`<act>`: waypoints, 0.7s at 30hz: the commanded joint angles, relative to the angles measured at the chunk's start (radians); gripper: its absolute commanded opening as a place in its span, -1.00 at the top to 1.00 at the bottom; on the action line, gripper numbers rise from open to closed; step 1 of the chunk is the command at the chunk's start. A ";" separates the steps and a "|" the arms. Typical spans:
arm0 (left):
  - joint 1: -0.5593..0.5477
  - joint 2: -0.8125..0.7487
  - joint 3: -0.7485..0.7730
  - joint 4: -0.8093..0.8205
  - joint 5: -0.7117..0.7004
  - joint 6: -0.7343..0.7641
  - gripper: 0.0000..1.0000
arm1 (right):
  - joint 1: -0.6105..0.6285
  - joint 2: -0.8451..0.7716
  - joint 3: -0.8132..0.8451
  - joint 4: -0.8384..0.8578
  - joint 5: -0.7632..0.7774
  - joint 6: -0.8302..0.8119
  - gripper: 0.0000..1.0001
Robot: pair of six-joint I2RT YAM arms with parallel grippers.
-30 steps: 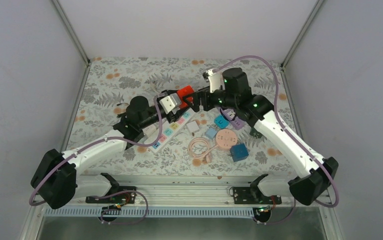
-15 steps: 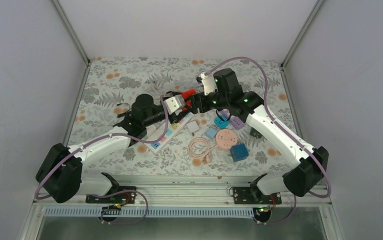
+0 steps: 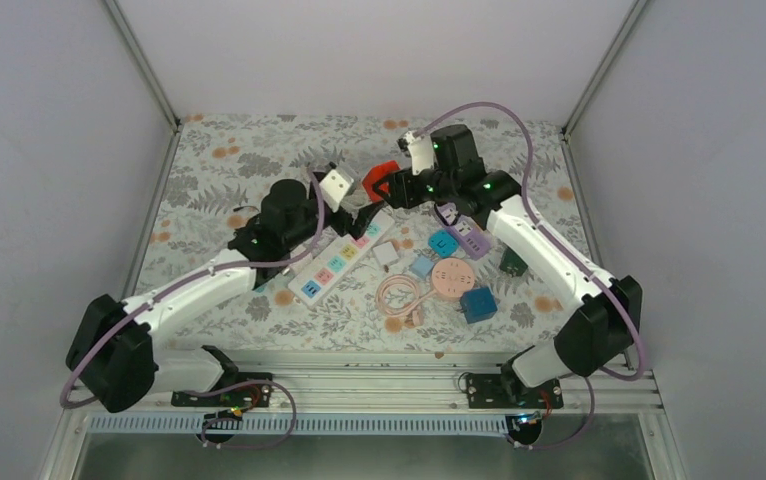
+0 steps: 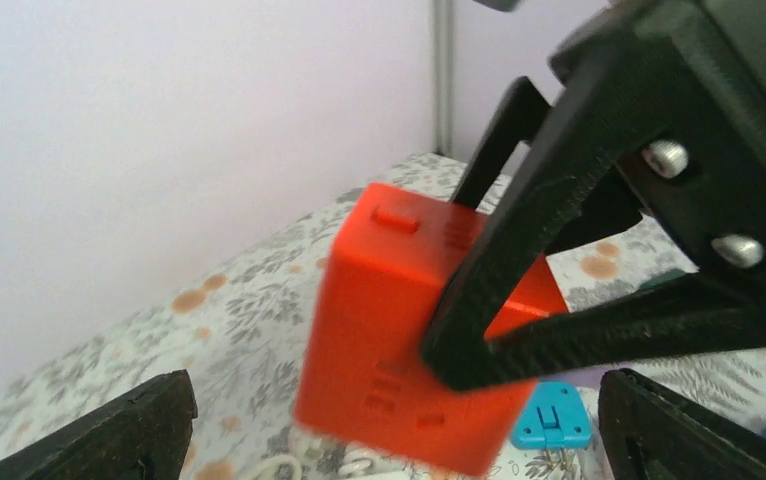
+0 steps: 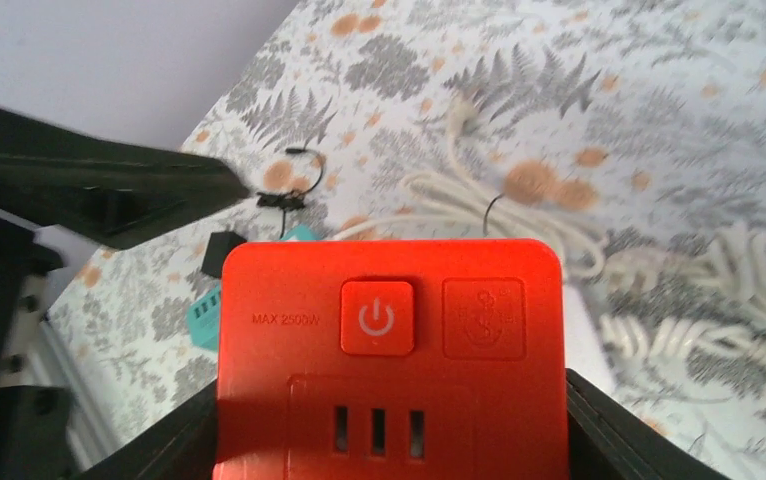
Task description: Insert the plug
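Observation:
The plug is a red cube adapter [image 3: 381, 180] with a power button and slots on its face [image 5: 389, 350]. It hangs above the middle of the table, and my right gripper [image 3: 391, 186] is shut on its two sides [image 5: 389, 440]. My left gripper [image 3: 361, 214] stands open just below and to the left of it. In the left wrist view its fingertips [image 4: 149, 420] are spread wide apart from the red plug [image 4: 389, 330]. The white power strip [image 3: 339, 262] with coloured sockets lies on the floral cloth under both grippers.
Loose adapters lie right of the strip: a cyan one [image 3: 443, 243], a purple one [image 3: 474, 243], a pink round one [image 3: 452, 275], a blue cube [image 3: 478, 303], a dark green one [image 3: 512, 262]. A pink coiled cable [image 3: 399, 295] and the strip's white cord [image 5: 499, 215] lie nearby.
The left gripper has opened and let go of the red plug, staying close beside it. The right gripper has closed on the plug and holds it alone.

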 commanded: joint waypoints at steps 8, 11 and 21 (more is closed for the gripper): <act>0.070 -0.152 0.089 -0.435 -0.427 -0.390 -1.00 | -0.157 0.171 0.032 0.157 -0.096 -0.281 0.20; 0.160 -0.189 0.088 -0.472 -0.324 -0.424 -1.00 | -0.168 0.246 0.033 0.159 -0.113 -0.357 0.23; 0.419 -0.287 0.150 -0.544 -0.056 -0.418 -1.00 | -0.166 0.332 0.062 0.073 -0.276 -0.519 0.21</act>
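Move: The right gripper already holds the red plug adapter. The outermost socket of the white strip lies some 7 cm ahead of this gripper, 2 cm to its left and about 24 cm below. At table level, a small white adapter is roughly 1 cm ahead and 1 cm right, and the tied white cord 17 cm ahead and 10 cm left. From the open left gripper, the red plug is about 3 cm ahead and 4 cm right at similar height, and that socket 9 cm ahead, 2 cm right, 25 cm below. Sweep the wide-open left gripper about 18 cm left, away from the red plug, swinging its fingers counter-clockwise and tipping them down. Meanwhile keep the right gripper's hold on the red plug, carry it forward while beginning to descend, then mostly lower it, roughly 10 cm down and 7 cm forward overall, towards the white strip's outer end, turning slightly counter-clockwise late on. ##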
